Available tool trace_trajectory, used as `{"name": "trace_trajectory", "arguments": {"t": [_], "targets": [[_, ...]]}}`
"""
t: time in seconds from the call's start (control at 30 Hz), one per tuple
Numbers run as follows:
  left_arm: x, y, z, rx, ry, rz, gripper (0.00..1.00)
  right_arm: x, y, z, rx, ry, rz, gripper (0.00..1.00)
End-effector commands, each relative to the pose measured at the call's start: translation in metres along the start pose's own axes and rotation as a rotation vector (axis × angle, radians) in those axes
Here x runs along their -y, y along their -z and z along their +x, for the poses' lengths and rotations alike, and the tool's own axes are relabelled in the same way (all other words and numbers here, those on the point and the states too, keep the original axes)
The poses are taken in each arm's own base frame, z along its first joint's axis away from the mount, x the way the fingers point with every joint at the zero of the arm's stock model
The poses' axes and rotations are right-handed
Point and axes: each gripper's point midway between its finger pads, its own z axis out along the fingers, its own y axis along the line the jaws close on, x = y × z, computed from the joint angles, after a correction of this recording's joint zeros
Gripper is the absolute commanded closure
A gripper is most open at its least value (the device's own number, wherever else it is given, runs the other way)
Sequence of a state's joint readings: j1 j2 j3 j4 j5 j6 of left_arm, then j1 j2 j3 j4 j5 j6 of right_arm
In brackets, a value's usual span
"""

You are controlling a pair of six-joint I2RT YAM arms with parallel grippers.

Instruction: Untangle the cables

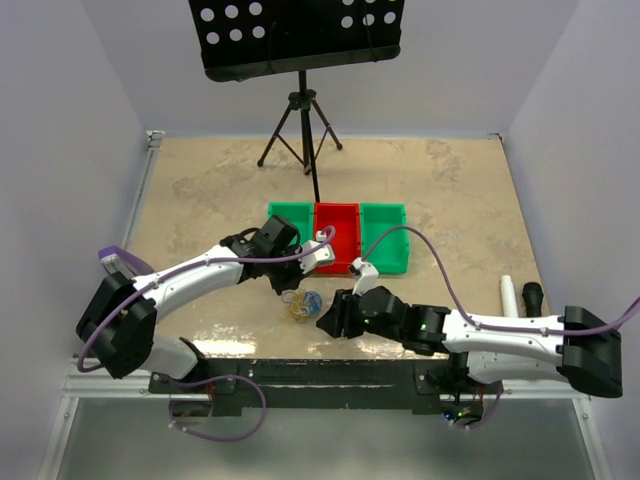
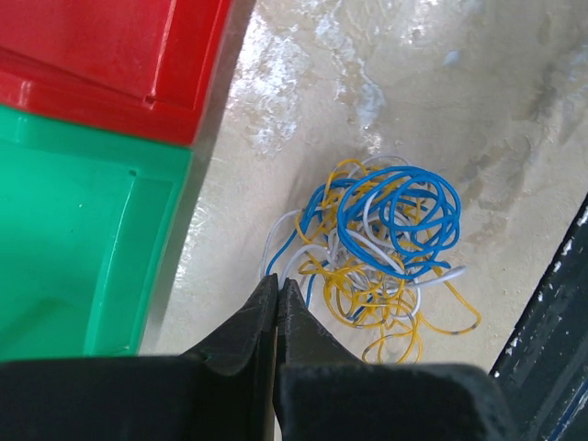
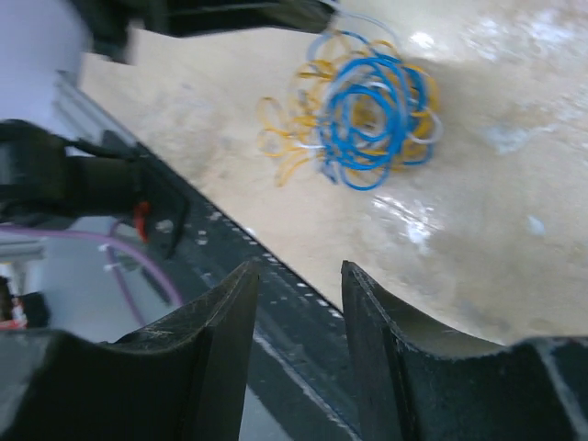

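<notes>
The cables (image 1: 303, 305) lie as a small tangle of thin blue, yellow and white strands on the table, just in front of the bins. In the left wrist view the cables (image 2: 386, 248) sit right beyond my left gripper (image 2: 277, 281). Its jaws are pressed together at the clump's near edge, where a white strand runs into the tips. My left gripper (image 1: 287, 288) comes at the clump from the left. My right gripper (image 3: 299, 266) hangs open over the table's front edge with nothing between its fingers. The cables (image 3: 363, 106) lie a short way ahead of it. From above, the right gripper (image 1: 326, 322) is just right of the clump.
A row of three bins stands behind the cables: green (image 1: 290, 215), red (image 1: 336, 228), green (image 1: 386, 240). A music stand's tripod (image 1: 300, 120) is at the back. A white tube (image 1: 509, 295) and a black object (image 1: 533, 295) lie at the right. The black front rail (image 1: 300, 372) borders the table.
</notes>
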State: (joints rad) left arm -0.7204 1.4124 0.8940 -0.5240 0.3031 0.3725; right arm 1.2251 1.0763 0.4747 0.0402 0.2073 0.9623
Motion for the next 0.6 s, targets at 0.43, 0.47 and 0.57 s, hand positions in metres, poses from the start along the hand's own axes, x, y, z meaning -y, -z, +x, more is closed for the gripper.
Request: {"name": "trace_trajectory", "arguments": {"t": [0.43,0.47,0.57], "targets": [[-0.007,0.006,-0.014,0.041,0.058,-0.048,1.00,-0.056,-0.032,0.009,-0.050,0.108,-0.168,0.51],[-0.007,0.006,-0.013,0.042,0.060,-0.046,1.00,-0.059,-0.035,0.007,-0.043,0.109,-0.164,0.50],[-0.004,0.006,-0.015,0.047,0.056,-0.029,1.00,-0.057,-0.048,0.000,-0.016,0.108,-0.111,0.48]]}}
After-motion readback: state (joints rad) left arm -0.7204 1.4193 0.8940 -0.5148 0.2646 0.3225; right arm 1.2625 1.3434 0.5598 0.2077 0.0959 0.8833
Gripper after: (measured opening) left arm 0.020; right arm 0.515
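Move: The tangle of cables lies about 6 cm ahead of the right fingertips, some 6 cm to their left and roughly 5 cm below. From that same hand the red box stands about 21 cm ahead and 1 cm to the right, the left green box about 22 cm ahead and 9 cm to the left, both some 6 cm lower. From the left fingertips, already shut on a white strand, the tangle's middle is about 3 cm back, 4 cm right and 3 cm down. Leftwards along the near side of the tangle, the right hand travels about 5 cm and a little back, in an arc: it first lifts 3 to 4 cm, then sinks to some 2 cm below where it began. It turns about 10 degrees counter-clockwise, fingers staying half open and closing in on the cables without visible contact. The left hand keeps its pinch on the white strand, almost still. ##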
